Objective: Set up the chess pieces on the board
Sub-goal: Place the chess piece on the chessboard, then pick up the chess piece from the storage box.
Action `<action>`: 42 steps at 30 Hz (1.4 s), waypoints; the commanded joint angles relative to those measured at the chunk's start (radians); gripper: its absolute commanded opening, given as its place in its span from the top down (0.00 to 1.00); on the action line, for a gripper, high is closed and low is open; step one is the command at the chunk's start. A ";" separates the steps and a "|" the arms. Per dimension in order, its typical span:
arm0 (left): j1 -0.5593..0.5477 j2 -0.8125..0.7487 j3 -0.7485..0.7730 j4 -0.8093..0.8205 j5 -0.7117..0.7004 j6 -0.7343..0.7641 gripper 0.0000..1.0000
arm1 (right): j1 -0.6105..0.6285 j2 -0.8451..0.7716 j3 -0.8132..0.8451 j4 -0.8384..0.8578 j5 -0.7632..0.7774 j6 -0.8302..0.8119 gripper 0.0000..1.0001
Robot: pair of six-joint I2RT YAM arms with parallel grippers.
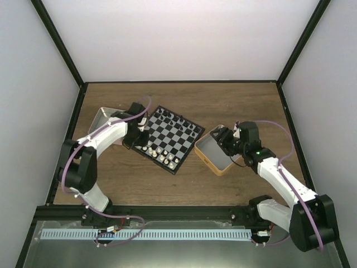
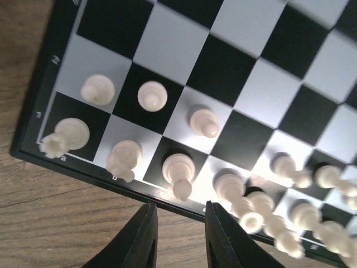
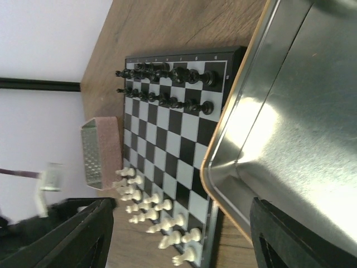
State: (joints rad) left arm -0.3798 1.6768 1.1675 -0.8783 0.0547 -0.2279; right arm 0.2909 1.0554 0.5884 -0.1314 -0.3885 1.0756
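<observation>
The board (image 1: 177,135) lies on the wooden table between two tins. Cream chess pieces (image 1: 159,153) stand in two rows along its near-left edge, and black pieces (image 1: 178,119) line the far edge. My left gripper (image 1: 139,139) hovers at the board's left corner. In the left wrist view its fingers (image 2: 142,240) stand slightly apart over the wood just off the rim of the board (image 2: 245,56), nothing between them, and a cream piece (image 2: 178,167) stands just ahead. My right gripper (image 1: 219,137) hangs wide open and empty above the right tin (image 1: 215,153).
A second metal tin (image 1: 100,120) sits left of the board, behind my left arm. The right tin (image 3: 279,139) nearly touches the corner of the board (image 3: 167,120). Black frame rails border the table on all sides.
</observation>
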 commanded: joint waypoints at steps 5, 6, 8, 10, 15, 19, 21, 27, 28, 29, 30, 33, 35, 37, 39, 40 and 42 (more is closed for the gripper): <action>0.004 -0.253 0.031 0.103 0.051 -0.004 0.65 | -0.009 0.061 0.122 -0.185 0.254 -0.261 0.36; 0.005 -0.284 0.012 0.146 0.066 -0.007 0.64 | -0.009 0.074 0.126 -0.207 0.304 -0.274 0.39; 0.005 -0.350 -0.035 0.246 0.095 -0.025 0.61 | -0.009 0.099 0.136 -0.221 0.392 -0.285 0.46; 0.004 -0.400 -0.082 0.350 0.128 -0.052 0.59 | -0.009 0.130 0.141 -0.223 0.465 -0.292 0.52; 0.005 -0.467 -0.163 0.485 0.200 -0.099 0.55 | -0.008 0.247 0.180 -0.204 0.577 -0.271 0.56; 0.005 -0.485 -0.191 0.513 0.213 -0.106 0.54 | -0.001 0.353 0.219 -0.199 0.631 -0.229 0.57; 0.005 -0.489 -0.203 0.522 0.220 -0.107 0.53 | 0.003 0.398 0.231 -0.190 0.660 -0.204 0.57; 0.005 -0.495 -0.225 0.536 0.232 -0.107 0.53 | 0.024 0.524 0.280 -0.186 0.693 -0.155 0.60; 0.005 -0.498 -0.230 0.538 0.232 -0.105 0.53 | 0.028 0.539 0.288 -0.187 0.697 -0.148 0.60; 0.005 -0.500 -0.230 0.539 0.232 -0.104 0.53 | 0.029 0.551 0.294 -0.192 0.702 -0.141 0.61; 0.005 -0.501 -0.233 0.540 0.232 -0.103 0.53 | 0.032 0.562 0.300 -0.196 0.710 -0.132 0.61; 0.004 -0.502 -0.240 0.542 0.234 -0.100 0.53 | 0.039 0.586 0.306 -0.198 0.728 -0.120 0.63; 0.004 -0.502 -0.244 0.545 0.236 -0.100 0.53 | 0.044 0.603 0.314 -0.203 0.734 -0.119 0.65; 0.005 -0.503 -0.248 0.546 0.235 -0.099 0.53 | 0.049 0.620 0.324 -0.216 0.738 -0.119 0.68; 0.005 -0.504 -0.249 0.547 0.233 -0.099 0.53 | 0.057 0.633 0.330 -0.228 0.746 -0.119 0.69; 0.004 -0.505 -0.250 0.547 0.231 -0.099 0.53 | 0.061 0.637 0.332 -0.233 0.748 -0.122 0.69; 0.005 -0.506 -0.250 0.547 0.231 -0.099 0.53 | 0.069 0.641 0.332 -0.245 0.758 -0.123 0.69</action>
State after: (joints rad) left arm -0.3794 1.1915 0.9272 -0.3538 0.2752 -0.3336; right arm 0.3401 1.6794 0.8898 -0.3351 0.3141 0.9382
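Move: The white chess piece just set down stands free, directly under the left hand and some 3 cm below it. A pawn is about 2 cm ahead of it and 1 cm to its right. The last piece in the box lies about 7 cm ahead of the right hand, 9 to its right and 14 below; from the left hand it is some 32 cm right, 5 ahead. The box's middle is about 5 cm right of the right hand, level fore and aft, 14 below. From the piece just placed, the left hand withdraws about 15 cm up, then drifts some 5 cm right, tilting its fingers forward and to the right while they open further. Meanwhile towards the last piece in the box goes the right hand: down about 12 cm, some 8 right and 6 forward, swinging its fingers from slanting forward-left to nearly straight down and closing them partway inside the far-right rim; contact can't be seen. ##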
